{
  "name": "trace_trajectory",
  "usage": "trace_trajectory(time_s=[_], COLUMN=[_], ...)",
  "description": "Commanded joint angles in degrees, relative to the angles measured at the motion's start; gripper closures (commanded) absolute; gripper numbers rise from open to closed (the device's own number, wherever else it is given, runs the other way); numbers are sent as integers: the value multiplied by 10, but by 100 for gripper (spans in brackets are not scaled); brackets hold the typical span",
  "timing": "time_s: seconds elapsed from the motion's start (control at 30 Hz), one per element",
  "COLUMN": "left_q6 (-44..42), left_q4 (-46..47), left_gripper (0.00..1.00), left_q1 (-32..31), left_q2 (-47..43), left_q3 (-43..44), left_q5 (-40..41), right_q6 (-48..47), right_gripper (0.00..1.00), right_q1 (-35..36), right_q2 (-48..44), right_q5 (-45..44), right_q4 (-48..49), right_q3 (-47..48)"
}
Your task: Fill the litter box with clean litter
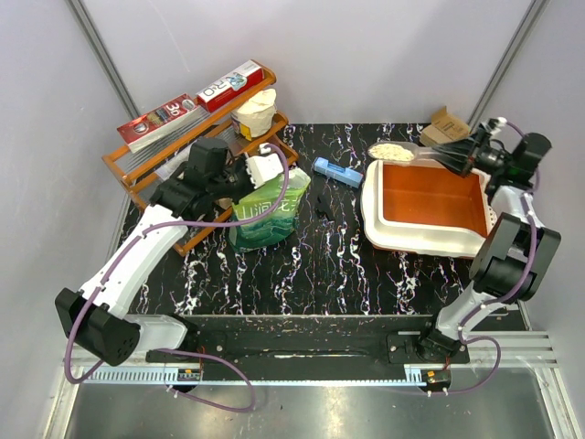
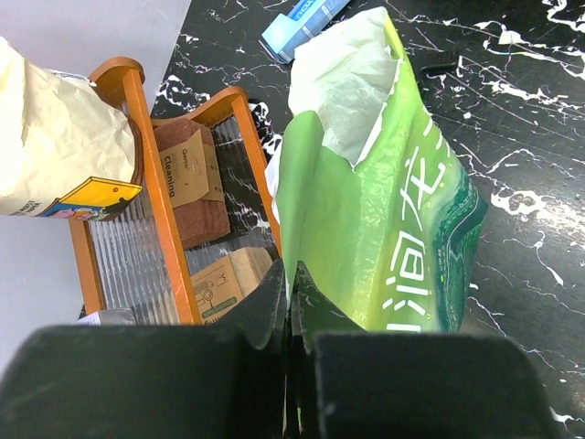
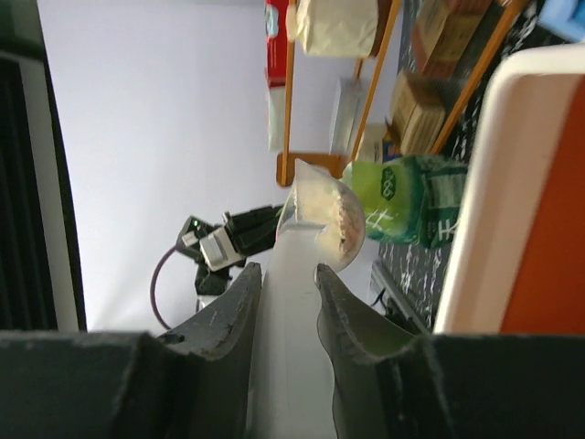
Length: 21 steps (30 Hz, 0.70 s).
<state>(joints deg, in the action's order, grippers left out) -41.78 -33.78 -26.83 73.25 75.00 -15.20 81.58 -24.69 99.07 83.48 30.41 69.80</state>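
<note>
The litter box (image 1: 379,197), white-rimmed and orange inside, lies at the right of the table, and its inside shows only orange. My right gripper (image 1: 454,157) is shut on the handle of a translucent scoop (image 1: 411,151). The scoop's bowl hangs over the box's far left corner with clean litter (image 1: 390,151) heaped in it. In the right wrist view the fingers (image 3: 245,302) clamp the scoop handle (image 3: 291,329), with the litter box rim (image 3: 475,183) to the right. My left gripper (image 2: 291,274) is shut on the upper edge of the green pouch (image 2: 384,229), which stands open-topped beside the rack.
An orange wooden rack (image 1: 146,174) at the back left carries red boxes (image 1: 196,102) and a pale paper bag (image 1: 254,114). A blue box (image 1: 336,171) and a small black object (image 1: 322,208) lie between pouch and litter box. A cardboard box (image 1: 443,123) sits behind the tray.
</note>
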Motion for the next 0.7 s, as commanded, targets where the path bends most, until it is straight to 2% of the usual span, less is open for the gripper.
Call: trace_trajectory(time_s=[0.0,0.07,0.17,0.2,0.27,0.37,0.43,0.47,0.5,0.67], left_q6=[10,14,19,19,20,22,26,26,26,31], left_q4=[64,68,71,71,74,76,79,79,82,87], left_gripper=[100,100,100,100,100,100,100,100,100,100], left_q1=[-11,-14,-16,-16,-17,-18,-18,-18,-18,-20], left_q2=[3,4,-1,-3,-7,-14,-17,-19,-20,-28], left_q3=[30,28,22,20,13,5,0,-2,-4,-16], left_q5=[-39,-40,-41,-42,-40,-40,-39,-39,-39,-38], right_q6=[-34,-52,-156,-229,-282,-325,-342,-373,-384,-499], right_gripper=[100,100,100,100,100,100,100,100,100,100], right_q1=[-57,-82,-107,-111,-113,-114,-113,-113,-110,-64], right_q2=[-42,-50,-69,-74,-94,-146,-205,-228,-252,-365], right_q5=[-13,-23,-72,-102,-132,-211,-302,-343,-413,-543], right_q4=[-16,-33,-162,-244,-283,-329,-353,-399,-409,-482], right_q3=[-27,-38,-42,-35,-40,-62,-87,-92,-101,-107])
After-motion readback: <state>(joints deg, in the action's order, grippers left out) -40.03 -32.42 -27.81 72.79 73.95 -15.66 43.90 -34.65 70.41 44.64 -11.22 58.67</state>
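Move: The right hand grips the scoop full of litter; the litter box's middle lies about 9 cm back from it, hardly 1 cm left, and some 20 cm below. The cardboard box sits roughly 10 cm ahead, not off to either side, the blue box 25 cm left and level with the hand, both 23 cm or so lower. From the left hand the litter box is about 44 cm right, 2 cm back and 18 cm down. The right hand carries the full scoop about 9 cm right, then back, over the litter box, turning clockwise. ##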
